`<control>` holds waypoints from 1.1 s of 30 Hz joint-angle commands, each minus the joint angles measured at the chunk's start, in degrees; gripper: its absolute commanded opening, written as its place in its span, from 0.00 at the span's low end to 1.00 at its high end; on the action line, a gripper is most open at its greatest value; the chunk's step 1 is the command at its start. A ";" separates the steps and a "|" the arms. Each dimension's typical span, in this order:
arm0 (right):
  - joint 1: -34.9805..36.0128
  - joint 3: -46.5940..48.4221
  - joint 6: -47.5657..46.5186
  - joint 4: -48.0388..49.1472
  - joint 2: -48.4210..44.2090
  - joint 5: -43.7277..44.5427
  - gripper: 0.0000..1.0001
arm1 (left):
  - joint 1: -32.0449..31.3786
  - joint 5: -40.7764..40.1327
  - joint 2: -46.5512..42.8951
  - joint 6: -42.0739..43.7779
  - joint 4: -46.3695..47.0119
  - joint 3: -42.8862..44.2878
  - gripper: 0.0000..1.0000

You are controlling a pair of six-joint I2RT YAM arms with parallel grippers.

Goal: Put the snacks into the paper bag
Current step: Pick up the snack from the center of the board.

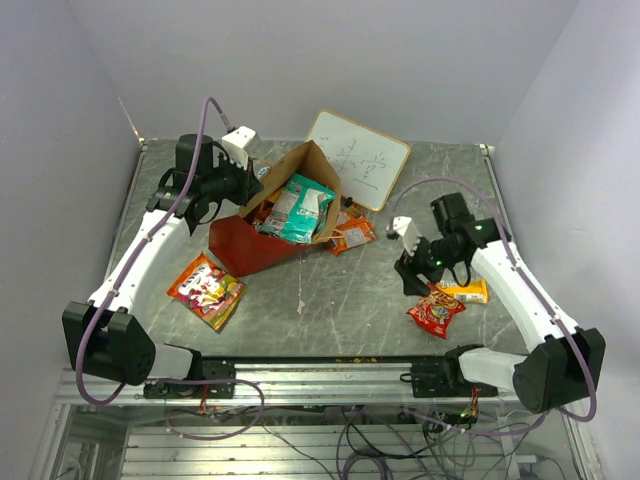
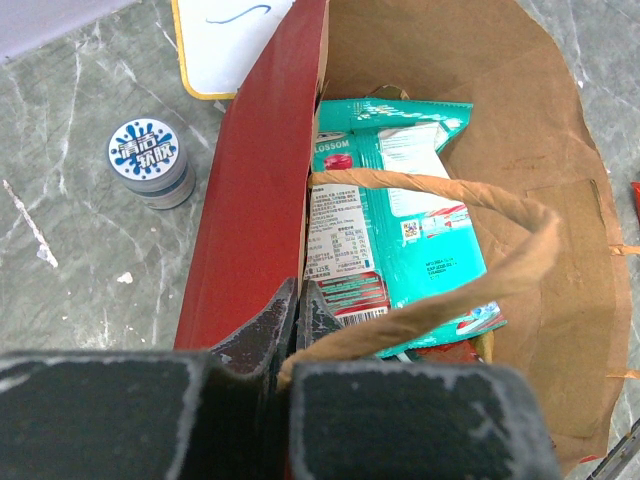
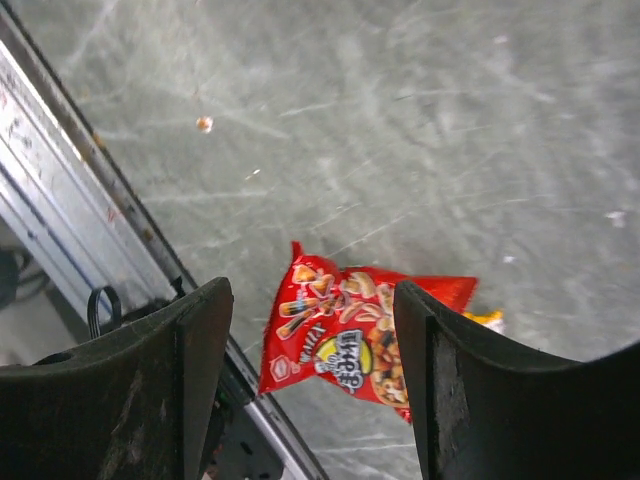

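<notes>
The paper bag (image 1: 247,247), red outside and brown inside, lies tilted with its mouth facing the back right. Teal packets (image 1: 301,208) lie in its mouth; one also shows in the left wrist view (image 2: 425,190). My left gripper (image 1: 243,197) is shut on the bag's red side wall (image 2: 250,200) at the rim, its fingertips (image 2: 265,330) pressed together beside the loop handle (image 2: 480,265). My right gripper (image 3: 312,300) is open and empty above a red snack packet (image 3: 345,335), which lies at the front right (image 1: 436,312) next to a yellow bar (image 1: 467,292).
An orange chip bag (image 1: 207,290) lies at the front left. A small orange packet (image 1: 351,235) lies just right of the bag. The white board (image 1: 358,158) lies at the back. A small round tub (image 2: 150,162) stands left of the bag. A metal rail (image 3: 60,200) edges the table front.
</notes>
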 commanded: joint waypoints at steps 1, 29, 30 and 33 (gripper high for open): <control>6.97 -5.44 0.84 0.73 1.27 9.98 0.66 | -0.24 1.18 -1.25 1.15 3.12 -0.50 0.07; 22.48 -15.47 4.99 12.74 13.05 26.28 0.30 | -0.19 0.13 0.10 2.56 3.45 -1.00 0.07; 22.56 -15.47 4.97 12.74 13.13 26.37 0.26 | -0.17 0.16 0.19 2.56 3.48 -0.95 0.07; 22.61 -14.75 4.82 12.24 13.12 26.17 0.12 | -0.19 0.27 0.37 2.65 3.39 -0.75 0.07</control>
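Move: The red snack packet I'm after lies about 5 cm back and 4 cm to the right of my right hand, some 13 cm below it. The yellow snack lies roughly 6 cm to the packet's right and 4 cm farther out. The orange snack by the paper bag is about 12 cm ahead of my right hand and 14 cm to its left, also on the board. From my left hand the red packet is some 22 cm back, 41 cm to the right and 24 cm down. I drop my right hand about 12 cm and draw it back some 4 cm onto the left side of the red packet, swinging the fingers some 30 degrees from leftward-slanting to straight down. Once down there, I close them from wide open to a narrow gap, pinching that edge of the packet. My left hand stays put, still holding the paper bag's rim. ##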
